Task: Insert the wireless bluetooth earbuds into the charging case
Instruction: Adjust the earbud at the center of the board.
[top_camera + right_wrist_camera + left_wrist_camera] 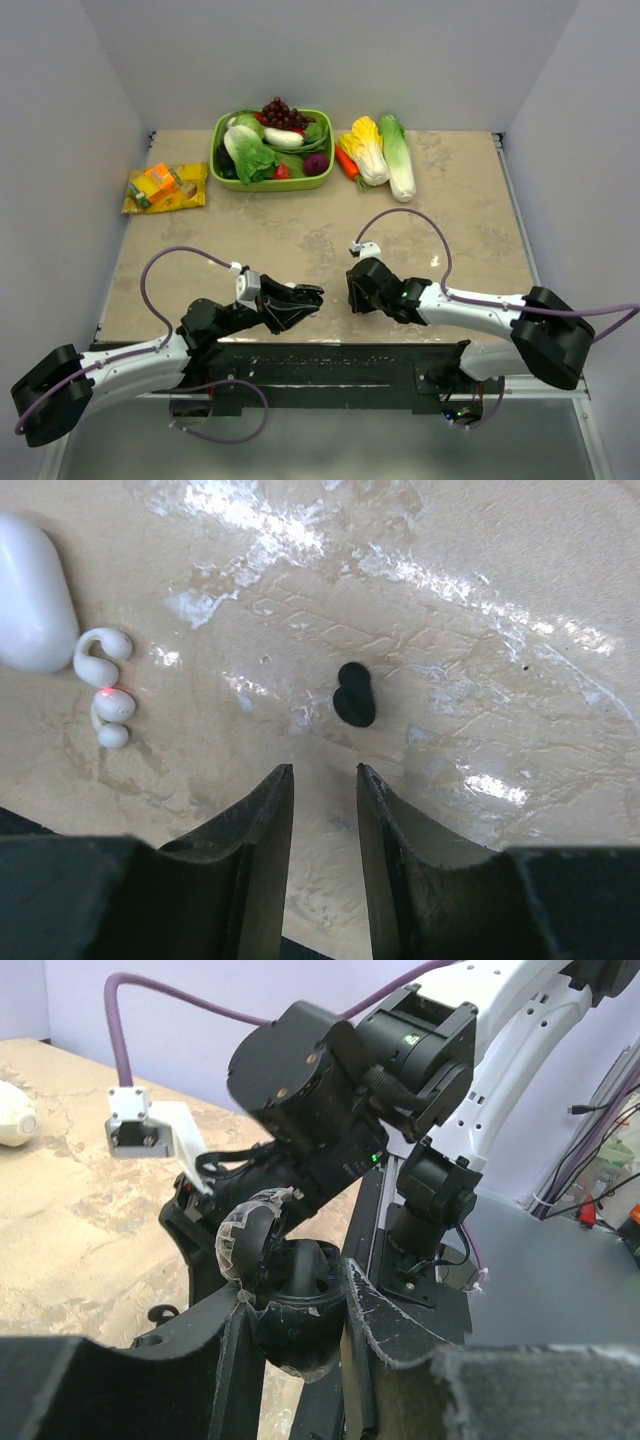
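Note:
My left gripper (293,1292) is shut on a black charging case (295,1330), gripping its rounded body between the two fingers. The case's lid (248,1242) is tipped open to the upper left and the dark cavity shows. My right gripper (322,770) hangs open just above the table with nothing between its fingers. One black earbud (354,695) lies on the table a little ahead of those fingertips. Two white earbuds (105,652) (112,712) lie at the left beside a white charging case (30,590). From above, both grippers (303,298) (354,290) face each other near the front edge.
A green basket (270,186) of vegetables stands at the back. A carrot and two cabbages (382,150) lie to its right, and a yellow snack packet (165,188) to its left. White walls close in three sides of the table.

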You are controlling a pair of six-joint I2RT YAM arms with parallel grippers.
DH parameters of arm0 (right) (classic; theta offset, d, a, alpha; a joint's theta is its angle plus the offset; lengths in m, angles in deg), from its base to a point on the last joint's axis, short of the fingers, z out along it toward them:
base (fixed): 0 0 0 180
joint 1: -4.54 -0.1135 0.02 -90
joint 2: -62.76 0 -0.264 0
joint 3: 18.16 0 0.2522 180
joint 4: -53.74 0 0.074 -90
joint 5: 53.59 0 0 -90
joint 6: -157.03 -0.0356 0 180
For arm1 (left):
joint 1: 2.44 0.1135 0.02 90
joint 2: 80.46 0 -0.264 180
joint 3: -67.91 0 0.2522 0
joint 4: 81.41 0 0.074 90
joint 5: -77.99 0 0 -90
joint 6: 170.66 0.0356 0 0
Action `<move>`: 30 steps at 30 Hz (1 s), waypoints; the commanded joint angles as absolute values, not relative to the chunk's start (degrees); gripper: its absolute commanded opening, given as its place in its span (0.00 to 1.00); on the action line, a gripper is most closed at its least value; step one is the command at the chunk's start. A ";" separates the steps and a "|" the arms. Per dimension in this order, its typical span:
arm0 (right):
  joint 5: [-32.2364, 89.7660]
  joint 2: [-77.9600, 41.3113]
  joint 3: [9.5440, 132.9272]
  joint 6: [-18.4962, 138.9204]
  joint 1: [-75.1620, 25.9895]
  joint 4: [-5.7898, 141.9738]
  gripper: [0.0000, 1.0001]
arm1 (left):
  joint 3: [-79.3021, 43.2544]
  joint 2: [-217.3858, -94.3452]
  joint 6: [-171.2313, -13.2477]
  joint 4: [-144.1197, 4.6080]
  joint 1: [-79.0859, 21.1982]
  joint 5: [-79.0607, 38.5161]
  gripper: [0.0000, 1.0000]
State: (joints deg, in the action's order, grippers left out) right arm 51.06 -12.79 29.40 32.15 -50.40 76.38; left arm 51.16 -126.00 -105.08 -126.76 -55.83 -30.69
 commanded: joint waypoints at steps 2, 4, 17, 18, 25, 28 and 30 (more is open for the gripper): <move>54.07 -8.09 30.85 30.91 -50.22 78.66 0.36 | 53.35 -125.90 -104.57 -130.67 -56.15 -31.26 0.00; 55.04 -7.82 30.50 30.38 -50.22 78.84 0.33 | 53.35 -125.99 -104.65 -130.84 -56.15 -31.35 0.00; 58.91 -9.83 32.60 33.97 -44.17 79.10 0.31 | 53.79 -125.72 -104.92 -131.37 -56.15 -31.43 0.00; 57.95 -10.10 32.52 34.41 -42.93 77.97 0.31 | 53.79 -125.55 -105.00 -131.29 -56.15 -31.43 0.00; 51.61 -12.65 32.68 35.56 -39.93 74.35 0.31 | 53.97 -125.11 -104.92 -130.93 -56.15 -31.35 0.00; 51.52 -15.11 33.31 35.91 -39.93 74.62 0.32 | 53.97 -125.63 -104.92 -131.37 -56.15 -31.52 0.00; 51.87 -16.51 33.48 36.35 -39.84 74.70 0.30 | 53.97 -125.90 -104.92 -131.37 -56.15 -31.70 0.00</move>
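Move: The black earbud lies about 5 cm ahead of my right hand, 1 cm to its left and some 2 cm below. The two white earbuds stand about 12 cm to this hand's left and 1 cm back; the white case is some 18 cm left and 2 cm ahead, all on the table. From my raised left hand, which holds the open black charging case, the black earbud is roughly 12 cm forward, 13 cm right and 17 cm down. I lift my right hand about 2 cm clear of the table, then swing it forward and right, about 5 cm each way, to come round to the right side of the black earbud, turning some 10 degrees clockwise. Then I ease back left about 1 cm towards the earbud while sinking, fingers staying partly open and touching nothing. ##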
